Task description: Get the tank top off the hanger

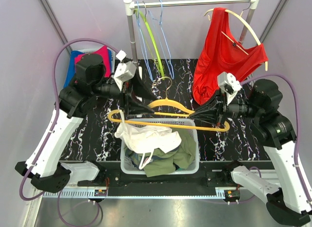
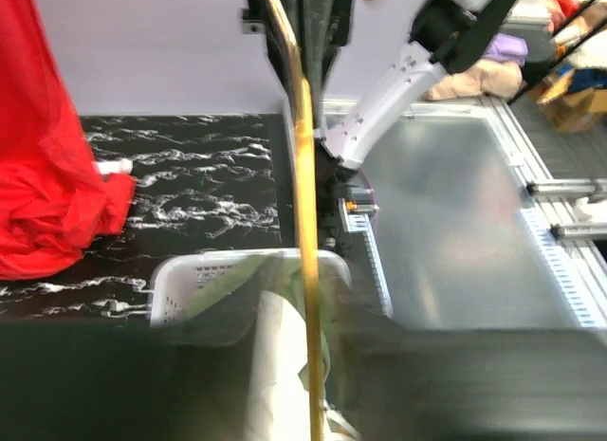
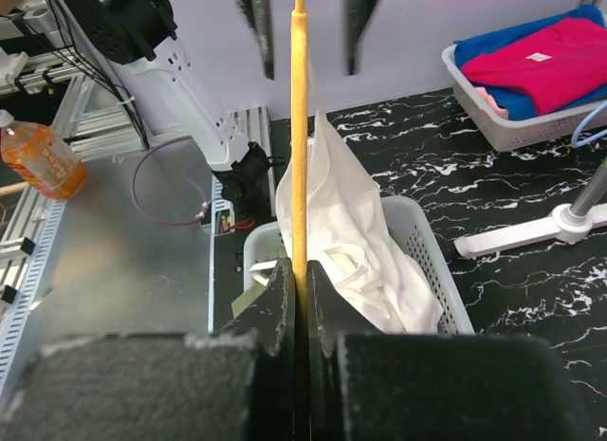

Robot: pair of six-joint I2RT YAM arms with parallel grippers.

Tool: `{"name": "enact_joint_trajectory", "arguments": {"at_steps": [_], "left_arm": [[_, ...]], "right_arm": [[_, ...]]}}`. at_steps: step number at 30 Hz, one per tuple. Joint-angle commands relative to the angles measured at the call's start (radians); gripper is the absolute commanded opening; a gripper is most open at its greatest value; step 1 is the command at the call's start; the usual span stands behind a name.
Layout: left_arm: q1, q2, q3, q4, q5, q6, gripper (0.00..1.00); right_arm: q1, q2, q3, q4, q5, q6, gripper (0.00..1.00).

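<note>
A yellow wooden hanger (image 1: pixel 161 123) hangs level above a white laundry basket (image 1: pixel 194 139). My right gripper (image 1: pixel 196 114) is shut on its right half; in the right wrist view the hanger's bar (image 3: pixel 299 128) is pinched between the pads of the right gripper (image 3: pixel 299 280). The white tank top (image 1: pixel 141 136) droops from the hanger's left end into the basket (image 3: pixel 446 303). My left gripper (image 1: pixel 145 109) sits at that left part, open. In the left wrist view the left gripper (image 2: pixel 303 365) straddles the bar (image 2: pixel 302 175) and the tank top (image 2: pixel 275 365).
A clothes rail (image 1: pixel 190 1) at the back carries blue and green empty hangers (image 1: pixel 156 41) and a red garment (image 1: pixel 222 56) on a wooden hanger. A bin of folded blue and pink clothes (image 1: pixel 80 58) stands back left. Green clothes (image 1: pixel 165 163) fill the basket.
</note>
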Motion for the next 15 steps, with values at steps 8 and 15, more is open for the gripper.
{"name": "enact_joint_trajectory", "arguments": {"at_steps": [8, 15], "left_arm": [[0.013, -0.129, 0.106, -0.222, -0.321, 0.345, 0.99], [0.049, -0.325, -0.078, -0.268, -0.427, 0.400, 0.99]], "right_arm": [[0.004, -0.150, 0.044, -0.220, 0.175, -0.043, 0.00], [0.004, -0.201, 0.044, -0.315, 0.239, -0.064, 0.00]]}}
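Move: The tank top's strap, looped over the left end of the yellow hanger, lies about 9 cm to the left hand's left, some 2 cm back and 3 cm lower. From that hand the hanger's hook stands about 4 cm right and 5 cm ahead, roughly 4 cm higher; the basket's middle is 2 cm ahead, 3 cm right and some 35 cm below. From the right hand, pinching the hanger's right shoulder, the strap is about 21 cm left, neither ahead nor back, and 1 cm lower. Leftward, after a small forward start of 1.5 cm that it then takes back, the left hand goes some 6 cm along the hanger towards the strap at its left end, its part-open fingers spreading wide as it rolls and turns about 20 degrees counter-clockwise. The right hand keeps its pinch and draws the hanger about 4 cm right and as far back, sinking slightly and turning clockwise. ##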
